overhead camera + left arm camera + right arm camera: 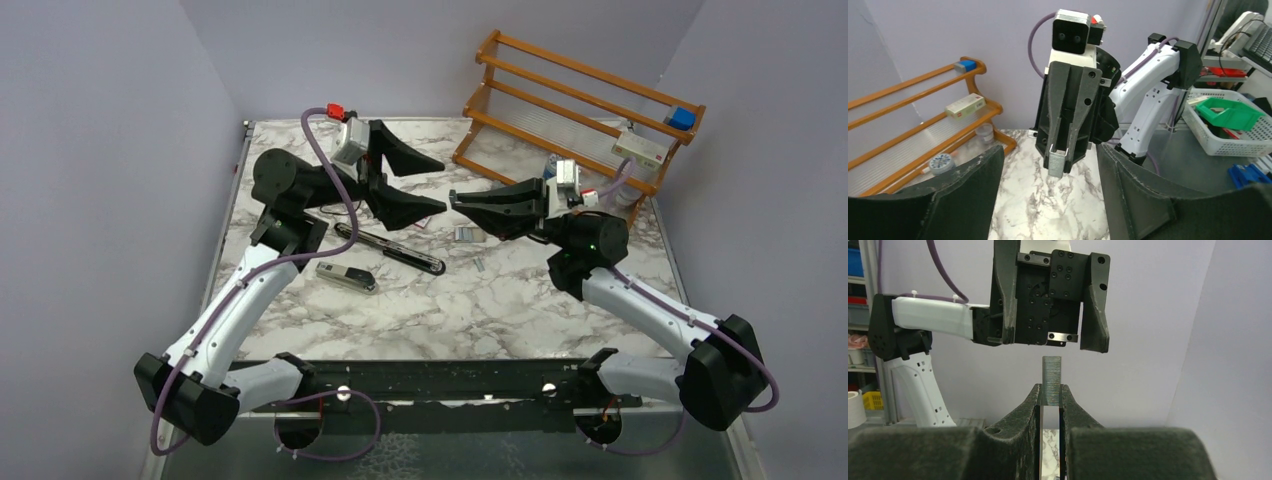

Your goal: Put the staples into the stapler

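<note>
The stapler (392, 249) lies open on the marble table (500, 300), slim and black, left of centre below my left gripper. My right gripper (456, 200) points left and is shut on a strip of silver staples (1051, 380), which stands up out of its fingertips (1064, 392). In the left wrist view the same strip of staples (1060, 161) faces the camera. My left gripper (440, 183) hangs open just left of the strip, one finger (968, 195) on each side and nothing held. More loose staples (467, 233) lie on the marble under the right gripper. A small staple box is in view.
A short dark and silver object (346, 277) lies near the stapler's left end. A wooden rack (575, 100) stands at the back right with a white box (645, 150) and a blue item (682, 118). A tiny staple piece (480, 265) lies mid-table. A white basket (1228, 130) sits off the table.
</note>
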Motion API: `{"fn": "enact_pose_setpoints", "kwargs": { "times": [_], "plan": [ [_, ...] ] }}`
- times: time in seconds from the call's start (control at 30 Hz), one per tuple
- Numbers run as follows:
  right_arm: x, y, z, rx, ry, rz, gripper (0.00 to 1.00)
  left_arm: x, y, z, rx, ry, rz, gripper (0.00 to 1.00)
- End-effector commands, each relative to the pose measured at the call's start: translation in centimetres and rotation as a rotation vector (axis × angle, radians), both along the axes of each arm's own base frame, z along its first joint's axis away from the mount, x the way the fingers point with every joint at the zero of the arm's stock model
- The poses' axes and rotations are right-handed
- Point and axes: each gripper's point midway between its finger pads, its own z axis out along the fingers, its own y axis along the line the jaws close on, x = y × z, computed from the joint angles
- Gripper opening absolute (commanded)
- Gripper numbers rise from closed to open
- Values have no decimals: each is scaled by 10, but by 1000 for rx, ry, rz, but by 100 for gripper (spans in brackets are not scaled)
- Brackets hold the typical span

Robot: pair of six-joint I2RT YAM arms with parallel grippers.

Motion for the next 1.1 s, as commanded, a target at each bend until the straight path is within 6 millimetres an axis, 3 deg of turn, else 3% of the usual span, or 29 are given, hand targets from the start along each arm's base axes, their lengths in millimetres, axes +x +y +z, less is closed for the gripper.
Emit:
{"fn": "enact_pose_setpoints", "kwargs": {
  "times": [0.0, 0.17, 0.63, 0.9, 1.07],
  "plan": [
    [-9, -2, 12, 22, -41, 30, 12, -9, -8, 6, -28, -23, -29, 68],
    [-11, -3, 15, 32, -35, 43, 12, -14, -15, 3, -25, -14, -54, 59],
    [-23, -5, 24, 48, -63, 92, 12, -13, -17, -4, -26, 2, -44, 60],
    [-21, -5, 26, 54, -58, 87, 12, -14, -18, -4, -23, 0, -54, 46],
    [-21, -5, 26, 52, -59, 88, 12, -15, -18, -4, -24, 0, -56, 42]
  ]
}}
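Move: Just off the left hand's open fingers, the staple strip stands out of the right hand's shut tips, about 3 cm right and 3 cm below, level fore and aft. From the right hand the strip's middle is some 2 cm left and 1 cm up, and the left fingers it is offered to are 4 cm left and 4 cm up. On the table, roughly 45 cm below the left hand, the open stapler lies 17 cm ahead and 9 cm left, the staple packet 20 cm ahead and 7 cm right. Easing about 2 cm to its right, a little back and then slightly down, the left hand brings its fingers around the end of the staple strip, stops, and keeps narrowing them from three-quarters to under half open. Meanwhile the right hand, still pinching the strip, drifts about 2 cm back and up to meet them, hardly turning. ##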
